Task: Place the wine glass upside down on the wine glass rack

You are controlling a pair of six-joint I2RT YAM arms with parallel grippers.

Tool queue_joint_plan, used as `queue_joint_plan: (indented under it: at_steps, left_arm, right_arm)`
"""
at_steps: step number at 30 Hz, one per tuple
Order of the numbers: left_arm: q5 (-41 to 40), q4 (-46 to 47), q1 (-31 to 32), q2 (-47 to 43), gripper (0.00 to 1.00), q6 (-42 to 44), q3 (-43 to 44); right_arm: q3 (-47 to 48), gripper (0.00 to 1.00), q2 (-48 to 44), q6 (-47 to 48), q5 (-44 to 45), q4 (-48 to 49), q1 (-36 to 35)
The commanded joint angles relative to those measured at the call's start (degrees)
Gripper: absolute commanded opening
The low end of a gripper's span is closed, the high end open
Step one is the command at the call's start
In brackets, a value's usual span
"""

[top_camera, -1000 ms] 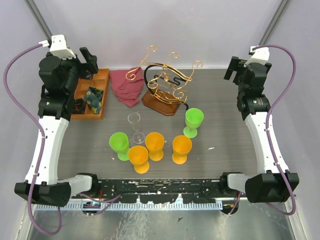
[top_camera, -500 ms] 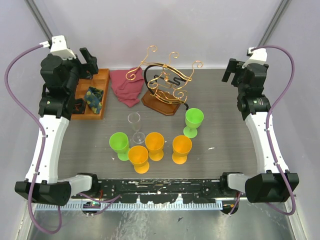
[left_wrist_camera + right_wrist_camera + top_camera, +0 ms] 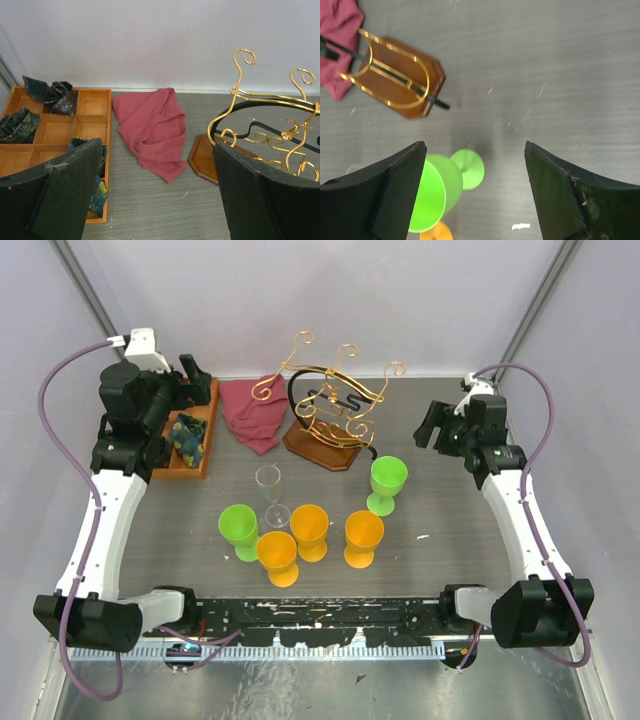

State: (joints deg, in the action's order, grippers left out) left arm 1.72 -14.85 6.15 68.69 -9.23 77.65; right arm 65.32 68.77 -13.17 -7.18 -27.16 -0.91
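Observation:
The clear wine glass [image 3: 268, 490] stands upright on the table, just behind the coloured goblets. Behind it stands the wine glass rack [image 3: 335, 405], gold scroll wire with a dark post on a brown wooden base [image 3: 202, 160]; nothing hangs on it. My left gripper [image 3: 195, 380] hovers over the wooden tray at the back left, open and empty, with its fingers framing the red cloth and bare table [image 3: 156, 150]. My right gripper [image 3: 432, 427] is to the right of the rack, open and empty, and looks down [image 3: 475, 145] on a green goblet [image 3: 432, 192].
A compartmented wooden tray [image 3: 200, 430] with dark patterned cloth pieces sits back left. A red cloth [image 3: 252, 412] lies between the tray and the rack. Two green goblets [image 3: 238, 527] [image 3: 386, 482] and three orange ones [image 3: 310, 530] stand in front of the rack.
The right arm has swung in to the left and tipped down towards the table by the green goblet. The left gripper has shifted right over the tray. The glass and rack have not moved.

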Motion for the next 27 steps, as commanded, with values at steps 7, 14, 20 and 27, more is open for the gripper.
queue_joint_plan:
  at_steps: [7,14,20,27]
  left_arm:
    - [7.4,4.0,0.7,1.7,0.98,-0.6,-0.7]
    - [5.9,3.0,3.2,2.8,0.98,1.5,-0.4]
    - [4.5,2.3,4.4,3.2,0.98,2.3,0.1]
    - [3.2,1.2,5.1,3.4,0.98,2.8,0.9]
  right_arm:
    - [-3.0,0.76,-4.5,-1.4,-7.7,-6.6,-3.5]
    - [-6.5,0.65,-3.1,-1.2,-6.3,-6.8,-5.7]
    - [-7.7,0.56,-0.3,-0.6,-3.9,-5.4,-7.7]
    - [-6.7,0.38,2.6,0.3,-2.1,-5.0,-9.0]
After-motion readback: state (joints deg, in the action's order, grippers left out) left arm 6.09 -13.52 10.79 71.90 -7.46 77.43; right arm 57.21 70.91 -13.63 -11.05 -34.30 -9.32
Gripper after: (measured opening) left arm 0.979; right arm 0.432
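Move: The green wine glass on the right stands upright some 7 cm back and 9 cm left of the right hand, its middle about 16 cm below. From that hand, the wine glass rack is about 9 cm ahead and 22 cm left, and the nearest orange glass some 20 cm back and 14 cm left. From the left hand, the green glass lies roughly 41 cm right, 10 cm back and 31 cm below. To the green glass's bowl the right hand comes down about 9 cm, first slanting back and left some 5 cm each, then mostly sinking. Its fingers tip nearly 20 degrees further down and close from almost wide to under half, one tip over the bowl's mouth, the other outside its right wall; contact can't be seen. The empty, open left hand drifts some 5 cm right towards the rack. ##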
